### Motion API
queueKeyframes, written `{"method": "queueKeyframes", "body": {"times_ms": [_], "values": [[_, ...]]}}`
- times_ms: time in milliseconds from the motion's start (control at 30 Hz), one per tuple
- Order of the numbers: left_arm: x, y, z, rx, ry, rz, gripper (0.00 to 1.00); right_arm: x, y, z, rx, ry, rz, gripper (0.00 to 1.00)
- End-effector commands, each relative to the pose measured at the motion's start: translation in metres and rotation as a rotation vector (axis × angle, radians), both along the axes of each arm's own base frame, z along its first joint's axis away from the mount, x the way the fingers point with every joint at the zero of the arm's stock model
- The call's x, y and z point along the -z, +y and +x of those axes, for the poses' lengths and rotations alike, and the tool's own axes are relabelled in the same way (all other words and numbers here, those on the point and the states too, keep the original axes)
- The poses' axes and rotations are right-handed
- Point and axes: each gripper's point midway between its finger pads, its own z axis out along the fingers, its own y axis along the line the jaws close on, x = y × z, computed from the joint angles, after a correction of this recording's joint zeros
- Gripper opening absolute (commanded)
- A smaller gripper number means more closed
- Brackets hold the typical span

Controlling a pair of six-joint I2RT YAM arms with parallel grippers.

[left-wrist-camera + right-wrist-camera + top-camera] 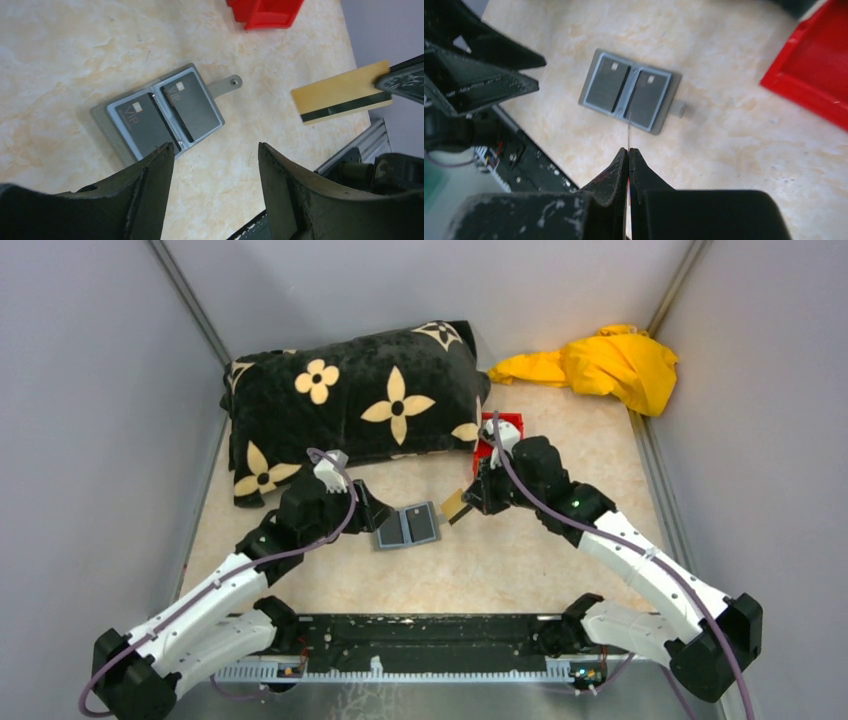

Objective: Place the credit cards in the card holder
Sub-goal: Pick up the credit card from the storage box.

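Observation:
The grey card holder lies open and flat on the table. A grey credit card fills each half, one on the left and one on the right. My right gripper is shut on a tan-yellow credit card. That card hangs just right of the holder and appears edge-on in the right wrist view. My left gripper stands open and empty at the holder's left side, one fingertip over its near corner.
A small red bin sits behind the right gripper. A black pillow with cream flowers lies at the back left. A yellow cloth is bunched in the back right corner. Grey walls close both sides.

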Motion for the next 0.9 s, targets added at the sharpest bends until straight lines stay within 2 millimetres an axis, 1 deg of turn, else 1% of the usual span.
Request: {"method": "queueKeyframes", "body": {"times_ms": [0, 133, 267, 467, 700, 867], "values": [[-0.027, -0.022, -0.006, 0.178, -0.116, -0.043, 0.69, -0.012, 0.03, -0.03, -0.179, 0.023, 0.112, 0.0], [-0.026, -0.039, -0.018, 0.284, -0.112, -0.106, 0.69, -0.001, 0.041, -0.049, -0.272, 0.082, 0.153, 0.0], [-0.024, -0.051, -0.028, 0.376, -0.118, -0.155, 0.69, 0.002, 0.052, -0.066, -0.362, 0.14, 0.214, 0.0], [-0.028, -0.068, -0.045, 0.525, -0.125, -0.222, 0.69, 0.005, 0.062, -0.081, -0.447, 0.196, 0.269, 0.0], [-0.026, -0.077, -0.062, 0.65, -0.105, -0.268, 0.66, 0.011, 0.069, -0.084, -0.479, 0.24, 0.296, 0.0], [-0.024, -0.078, -0.068, 0.679, -0.084, -0.28, 0.61, 0.01, 0.073, -0.08, -0.48, 0.243, 0.306, 0.0]]}}
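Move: The credit card, already pinched in the right gripper, is about 14 cm to the left gripper's right, level with it in reach and some 3 cm higher. From the left gripper, the card holder lies about 6 cm ahead, 5 cm right and 16 cm below. From the right gripper, the left gripper is about 17 cm left and 5 cm lower, at the same reach; the red storage box sits roughly 20 cm ahead, 7 cm right and 20 cm below. Bring both grippers together on the near side of the card holder. Swing the left one, kept open, about 8 cm right and 6 cm back, turning some 35 degrees clockwise to face the card. Draw the right one, still pinching the card, 8 cm back and 6 cm left, sinking slightly, turning counter-clockwise and easing to a stop. ##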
